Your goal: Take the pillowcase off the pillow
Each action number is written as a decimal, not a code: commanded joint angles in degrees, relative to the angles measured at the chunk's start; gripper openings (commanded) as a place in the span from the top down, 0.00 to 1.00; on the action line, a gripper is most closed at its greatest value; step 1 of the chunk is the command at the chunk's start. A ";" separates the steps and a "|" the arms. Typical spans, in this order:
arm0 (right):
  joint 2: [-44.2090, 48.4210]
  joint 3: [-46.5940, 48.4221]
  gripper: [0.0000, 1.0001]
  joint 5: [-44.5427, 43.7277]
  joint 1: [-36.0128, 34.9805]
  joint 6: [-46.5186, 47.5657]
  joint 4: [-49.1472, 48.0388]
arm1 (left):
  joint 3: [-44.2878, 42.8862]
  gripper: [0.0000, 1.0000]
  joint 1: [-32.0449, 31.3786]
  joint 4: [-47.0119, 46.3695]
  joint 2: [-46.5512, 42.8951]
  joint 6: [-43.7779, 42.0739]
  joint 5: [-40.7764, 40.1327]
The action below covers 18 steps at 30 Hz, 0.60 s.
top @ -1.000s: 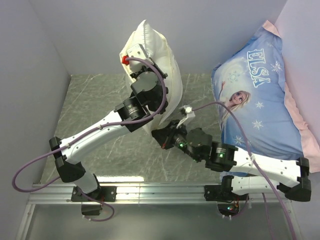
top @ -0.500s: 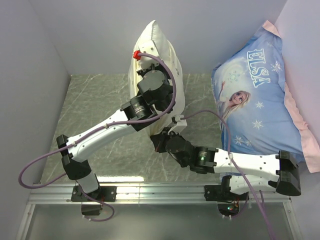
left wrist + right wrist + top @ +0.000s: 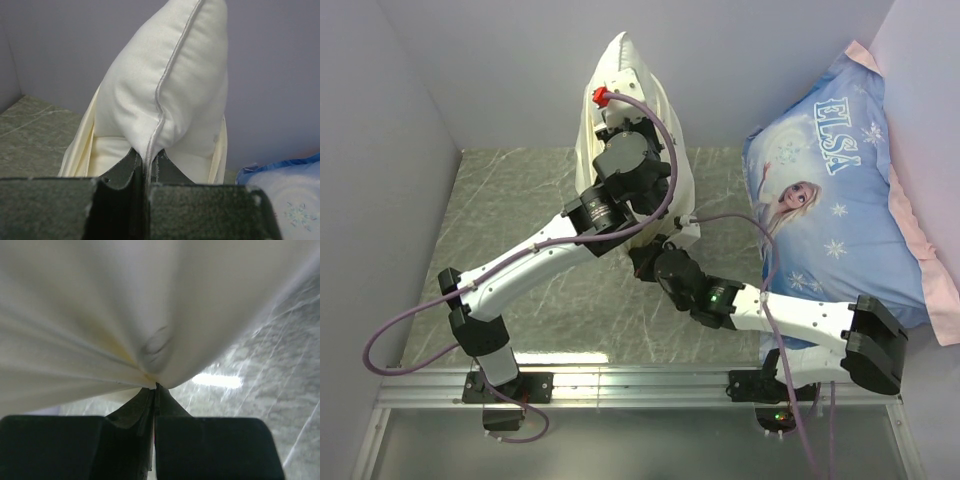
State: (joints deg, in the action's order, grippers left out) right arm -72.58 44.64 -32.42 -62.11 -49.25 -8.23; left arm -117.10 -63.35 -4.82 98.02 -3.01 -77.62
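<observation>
The white pillow [image 3: 620,55] stands on end, lifted above the table. My left gripper [image 3: 623,88] is shut on the pillow's piped corner seam [image 3: 159,100], and its jaws [image 3: 149,162] pinch the piping. The cream pillowcase [image 3: 682,190] hangs around the pillow's lower part, its open edges [image 3: 80,150] showing on both sides of the pillow. My right gripper [image 3: 647,258] sits low beneath the pillow, partly hidden by the left arm. It is shut on a bunched fold of the pillowcase [image 3: 100,315], right at the fingertips [image 3: 155,386].
A large blue Elsa-print pillow [image 3: 830,190] leans against the back right wall, its corner also in the left wrist view [image 3: 285,195]. The marble table top [image 3: 510,210] lies below, walled at the left and back. Both arms meet near the middle.
My left arm has held the pillow in about the same place. My right arm has moved down, drawing the pillowcase's lower end under the pillow. Both grips hold.
</observation>
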 commanded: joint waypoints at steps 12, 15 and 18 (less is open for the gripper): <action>-7.75 -4.48 1.00 3.24 9.81 -0.23 8.41 | -9.28 0.99 -0.02 -14.43 -6.87 -7.09 6.96; -10.04 -3.78 1.00 4.30 11.48 -0.23 7.01 | -11.65 0.99 -0.02 -13.29 -6.35 -7.45 7.31; -11.97 -3.77 1.00 5.17 12.79 -0.58 5.95 | -12.19 0.99 -0.02 -13.72 -6.43 -8.50 7.57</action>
State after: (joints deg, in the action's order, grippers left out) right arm -79.35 44.29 -27.59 -51.53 -51.44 -15.97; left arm -120.40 -63.20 -4.97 98.43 -9.43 -77.19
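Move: Hanging from the left fingers, which already pinch its seam, the pillow has its middle about 5 cm ahead of the left hand and some 14 cm below it. The right hand already grips the pillowcase's lower edge; from there the pillow's middle is roughly 13 cm ahead, straight on sideways and some 18 cm higher. The blue Elsa pillow lies about 45 cm to the right of the right hand, 15 cm farther out and 12 cm lower. Carrying the pinched pillowcase edge forward under the hanging pillow, the right hand travels about 6 cm, drifting some 2 cm right and sinking 2 cm late on, its wrist swinging a little clockwise. The left hand keeps its pinch on the pillow, lifts it about 1.5 cm early on, then holds it up with a slight roll. ##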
